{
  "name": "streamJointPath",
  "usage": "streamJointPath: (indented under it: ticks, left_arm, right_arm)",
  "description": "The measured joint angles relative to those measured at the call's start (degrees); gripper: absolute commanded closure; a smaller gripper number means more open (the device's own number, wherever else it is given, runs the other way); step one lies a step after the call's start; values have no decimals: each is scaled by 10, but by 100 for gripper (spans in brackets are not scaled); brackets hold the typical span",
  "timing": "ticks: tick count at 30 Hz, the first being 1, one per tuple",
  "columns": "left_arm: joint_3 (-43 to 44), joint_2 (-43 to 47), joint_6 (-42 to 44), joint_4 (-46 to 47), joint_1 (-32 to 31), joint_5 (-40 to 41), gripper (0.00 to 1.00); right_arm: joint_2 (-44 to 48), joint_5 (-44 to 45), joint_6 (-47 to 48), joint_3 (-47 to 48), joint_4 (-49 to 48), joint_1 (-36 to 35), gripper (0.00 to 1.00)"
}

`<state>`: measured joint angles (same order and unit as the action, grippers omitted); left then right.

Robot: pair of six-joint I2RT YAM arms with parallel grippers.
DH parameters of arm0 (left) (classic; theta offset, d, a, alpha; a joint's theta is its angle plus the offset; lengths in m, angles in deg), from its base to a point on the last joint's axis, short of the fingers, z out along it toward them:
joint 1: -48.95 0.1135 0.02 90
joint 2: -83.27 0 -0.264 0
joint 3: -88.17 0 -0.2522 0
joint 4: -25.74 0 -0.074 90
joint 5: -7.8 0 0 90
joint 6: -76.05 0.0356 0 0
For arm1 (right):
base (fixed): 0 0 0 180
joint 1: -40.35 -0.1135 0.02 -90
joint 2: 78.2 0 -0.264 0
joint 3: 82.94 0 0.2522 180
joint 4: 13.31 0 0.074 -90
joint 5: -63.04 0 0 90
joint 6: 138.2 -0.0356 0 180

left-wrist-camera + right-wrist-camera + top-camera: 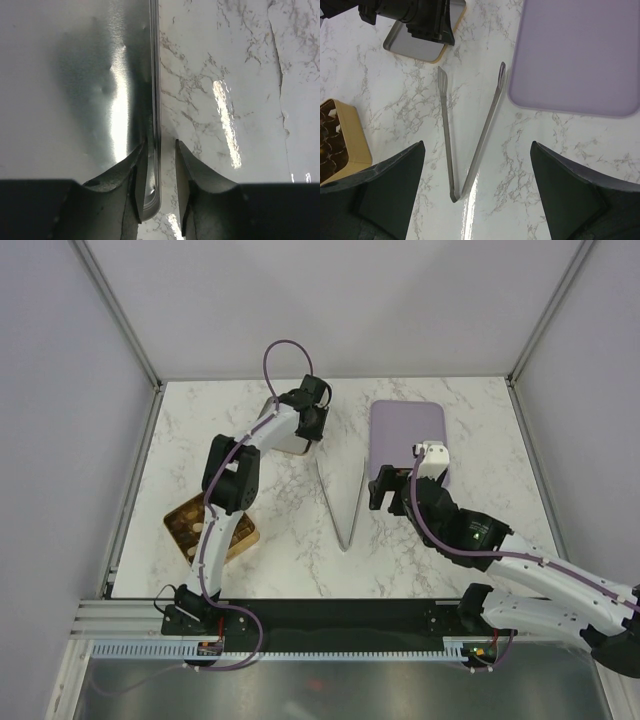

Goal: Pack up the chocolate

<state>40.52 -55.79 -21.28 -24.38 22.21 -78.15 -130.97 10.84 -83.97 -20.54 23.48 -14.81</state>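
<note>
Small dark brown chocolate pieces [326, 147] sit in the compartments of a gold box [212, 526] at the near left; the left arm hides part of that box in the top view. My left gripper [312, 430] is at the far middle-left over a flat silver lid [75, 100]. Its jaws straddle the lid's rim [155, 100]: the left finger lies against it and the right finger stands a small gap away. My right gripper [477, 145] hangs wide open and empty above the metal tongs [483, 129].
The lilac tray [407, 425] lies at the far right, just beyond my right gripper [383, 490]. The tongs [345, 540] lie spread in a V at mid-table. The lid [415, 47] rests flat with the left arm's wrist over it. Walls enclose the marble table.
</note>
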Motion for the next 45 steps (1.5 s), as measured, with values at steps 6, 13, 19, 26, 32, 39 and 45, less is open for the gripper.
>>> streamJointPath:
  ticks: [6, 13, 19, 26, 32, 39, 45]
  left_arm:
    - [0, -1, -3, 3, 1, 3, 90]
    - [-19, 16, -5, 3, 1, -2, 98]
    - [-62, 111, -10, -17, 2, -51, 98]
    - [-125, 306, -32, -23, 5, -140, 98]
    - [-188, 441, -36, -46, 12, -214, 98]
    - [-253, 554, -36, -96, 12, -265, 98]
    - [-306, 629, -35, -123, 12, -287, 98]
  right_arm:
    - [11, 1, 0, -10, 0, 0, 5]
    - [3, -1, 9, -14, -30, 0, 4]
    - [-62, -34, 64, 39, -65, 28, 3]
    - [-74, -101, 201, 108, -173, 85, 3]
    - [-114, -229, 430, 145, -226, 118, 2]
    - [-134, -386, 684, 151, -182, 118, 6]
    - [-136, -475, 833, 144, -183, 115, 8]
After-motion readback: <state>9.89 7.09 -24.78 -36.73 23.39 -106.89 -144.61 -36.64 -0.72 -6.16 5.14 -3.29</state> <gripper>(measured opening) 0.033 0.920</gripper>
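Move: The left hand's half-open fingers already straddle the lid's right rim near its near corner; the lid's middle is about 6 cm ahead, 7 cm left and 1 cm lower. From this hand the tweezers lie roughly 19 cm back and 8 cm right, the chocolate box 26 cm back and 23 cm left. From the right hand, the lid is some 33 cm ahead, 25 cm left and 21 cm down; the purple tray 27 cm ahead, 7 cm right. The left fingers shut on the lid's right rim, pinching it, then carry the lid steeply up some 28 cm and back about 24 cm towards the robot, the wrist rolling its left side down and swinging the fingers to point right. The right hand rises about 10 cm, going left and a little forward towards the lid, rolling left side down and turning counter-clockwise until its wide-open fingers point ahead-left, almost level. ##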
